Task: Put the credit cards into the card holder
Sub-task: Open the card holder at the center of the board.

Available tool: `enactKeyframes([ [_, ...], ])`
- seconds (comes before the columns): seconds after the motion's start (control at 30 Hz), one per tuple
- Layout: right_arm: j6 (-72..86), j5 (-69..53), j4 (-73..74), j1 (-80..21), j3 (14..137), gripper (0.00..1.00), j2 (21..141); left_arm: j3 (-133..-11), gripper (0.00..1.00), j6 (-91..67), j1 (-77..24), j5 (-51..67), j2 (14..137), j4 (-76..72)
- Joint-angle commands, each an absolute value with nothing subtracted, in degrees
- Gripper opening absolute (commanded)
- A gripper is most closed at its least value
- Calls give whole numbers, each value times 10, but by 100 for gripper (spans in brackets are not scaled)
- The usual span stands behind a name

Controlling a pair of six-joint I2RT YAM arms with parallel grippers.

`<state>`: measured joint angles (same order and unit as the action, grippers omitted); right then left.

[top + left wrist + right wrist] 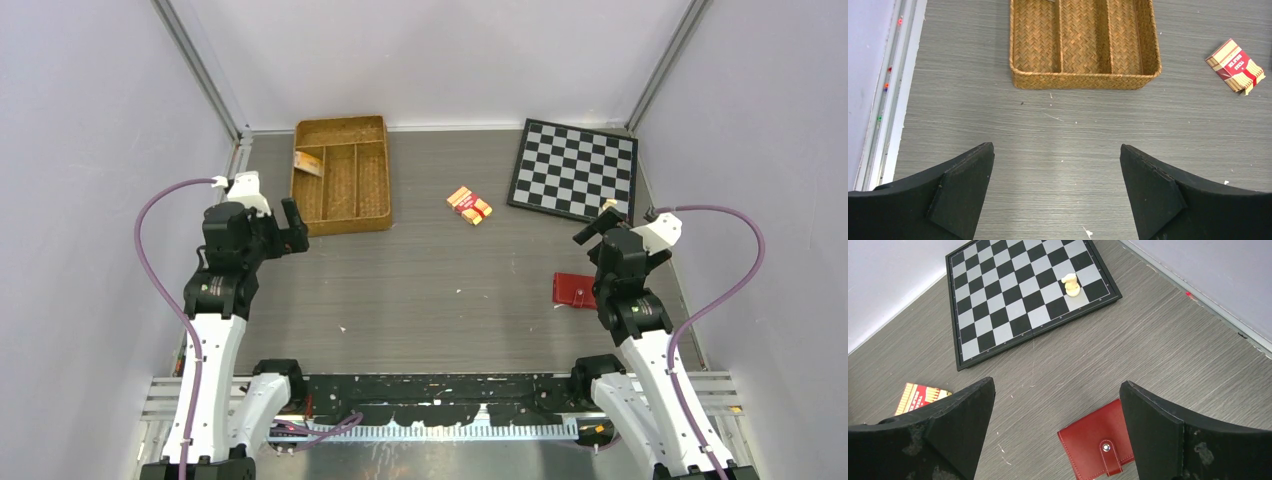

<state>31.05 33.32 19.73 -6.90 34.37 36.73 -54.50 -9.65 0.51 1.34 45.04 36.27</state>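
A tan credit card lies tilted in the left compartment of the wicker tray at the back left. The dark-red card holder lies closed on the table at the right, its snap tab fastened. In the right wrist view the card holder sits below and between the fingers, partly hidden by the right one. My right gripper hangs open above it, holding nothing. My left gripper is open and empty over bare table, just short of the tray's near wall.
An orange-and-red banded pack lies mid-table, also seen as the pack and the pack. A chessboard at the back right carries a pale chess piece. Walls enclose the table on three sides.
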Motion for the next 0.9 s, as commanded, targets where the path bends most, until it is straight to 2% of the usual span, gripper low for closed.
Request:
enactKeyframes([
  [0.0,325,366,200,-67,365,100,357,-541,100,-108,6,16,451,334],
  [0.2,336,401,209,-67,360,100,322,-536,100,-107,-45,-40,452,343],
  [0.33,366,386,233,-64,362,100,367,-530,100,-102,-53,-32,450,348],
  [0.47,411,281,265,-13,373,100,443,-526,100,-97,-60,-23,451,352],
  [0.6,441,180,274,96,356,100,494,-525,100,-91,-67,-22,451,354],
  [0.73,461,118,275,164,343,100,536,-524,100,-87,-76,-12,454,353],
  [0.87,473,86,277,183,344,100,598,-522,100,-84,-84,-3,459,353],
])
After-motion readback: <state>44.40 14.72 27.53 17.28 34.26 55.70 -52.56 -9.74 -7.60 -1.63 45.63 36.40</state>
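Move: The red card holder lies almost under my right hand, about 5 cm back, 1 cm to the right and some 19 cm below it. From this hand the chessboard is roughly 23 cm ahead and 4 cm to the right, and the striped snack box about 15 cm ahead and 24 cm to the left, both on the table. From my left hand the card holder is about 58 cm to the right, 6 cm back and 24 cm below. My right hand eases back a little, then swoops down about 11 cm towards the card holder, swinging some 5 cm right as it sinks. Its fingers stay wide open and tip steeply downwards while the wrist rolls left side up and turns clockwise, still short of touching. My empty left hand, also open, slides about 3 cm right and sinks slightly. ##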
